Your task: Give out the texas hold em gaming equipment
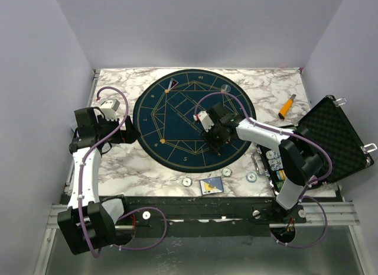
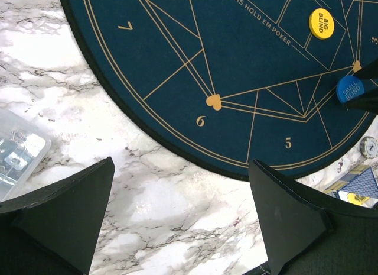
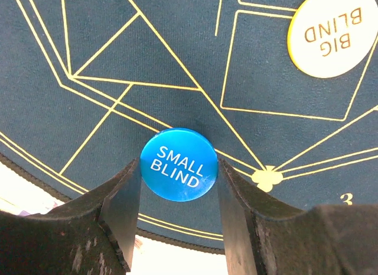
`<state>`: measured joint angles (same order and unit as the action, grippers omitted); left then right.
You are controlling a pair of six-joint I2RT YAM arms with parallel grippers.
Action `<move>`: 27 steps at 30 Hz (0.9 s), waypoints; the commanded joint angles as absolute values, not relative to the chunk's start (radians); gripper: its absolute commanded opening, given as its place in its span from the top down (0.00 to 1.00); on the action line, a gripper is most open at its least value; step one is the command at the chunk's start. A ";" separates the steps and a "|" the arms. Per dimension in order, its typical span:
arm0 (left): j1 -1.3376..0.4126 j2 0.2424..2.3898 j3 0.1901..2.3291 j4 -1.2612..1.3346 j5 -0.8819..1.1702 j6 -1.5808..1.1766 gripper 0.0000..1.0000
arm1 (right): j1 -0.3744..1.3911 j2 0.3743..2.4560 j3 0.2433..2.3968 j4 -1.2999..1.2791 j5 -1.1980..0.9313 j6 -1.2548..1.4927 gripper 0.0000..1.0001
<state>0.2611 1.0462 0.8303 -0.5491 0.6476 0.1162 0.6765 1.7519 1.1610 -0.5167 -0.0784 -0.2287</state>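
In the right wrist view a blue button disc (image 3: 179,165) marked SMALL BLIND sits between my right gripper's (image 3: 179,180) fingers, which press on both of its edges over the dark blue poker mat (image 3: 147,44). A yellow BIG BLIND disc (image 3: 332,35) lies flat on the mat further in. My left gripper (image 2: 180,186) hangs open over bare marble just off the mat's rim (image 2: 177,151), holding nothing. Three whitish chips (image 1: 186,182) (image 1: 227,171) (image 1: 251,177) and a blue-backed card (image 1: 211,185) lie near the table's front edge. More cards (image 1: 172,84) rest at the mat's far side.
The open black foam-lined case (image 1: 331,139) stands at the right edge, behind my right arm. An orange-handled tool (image 1: 286,106) lies on the marble at the back right. A clear plastic box (image 2: 18,154) sits left of my left gripper.
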 commanded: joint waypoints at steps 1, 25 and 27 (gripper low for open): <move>0.272 1.031 0.861 -0.554 0.662 0.117 0.02 | 0.667 1.745 1.146 -0.479 -0.047 -0.221 0.55; 0.276 1.030 0.859 -0.554 0.660 0.119 0.02 | 0.492 1.888 1.444 -0.514 -0.175 -0.145 0.19; 0.276 1.034 0.859 -0.554 0.663 0.119 0.01 | 0.492 1.925 1.459 -0.507 -0.173 -0.144 0.18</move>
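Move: The right hand still pinches the small blind just above the 4 seat on the mat, its resting spot only about 1 cm below. The big blind lies about 10 cm straight ahead and 1 cm to the left, also 1 cm lower; the nearest white chip is about 12 cm back and 5 cm to the right. From the idle left hand, the small blind is some 30 cm to the right, 1 cm ahead and 14 cm down. The right fingers let go of the small blind beside the 4, opening from half to about four-fifths while the hand barely creeps forward. The hand then lifts clear and swings forward about 10 cm, rising some 6 cm and starting to dip at the end, towards the big blind, with the wrist tilting and turning clockwise roughly 15 degrees and the fingers kept open. ##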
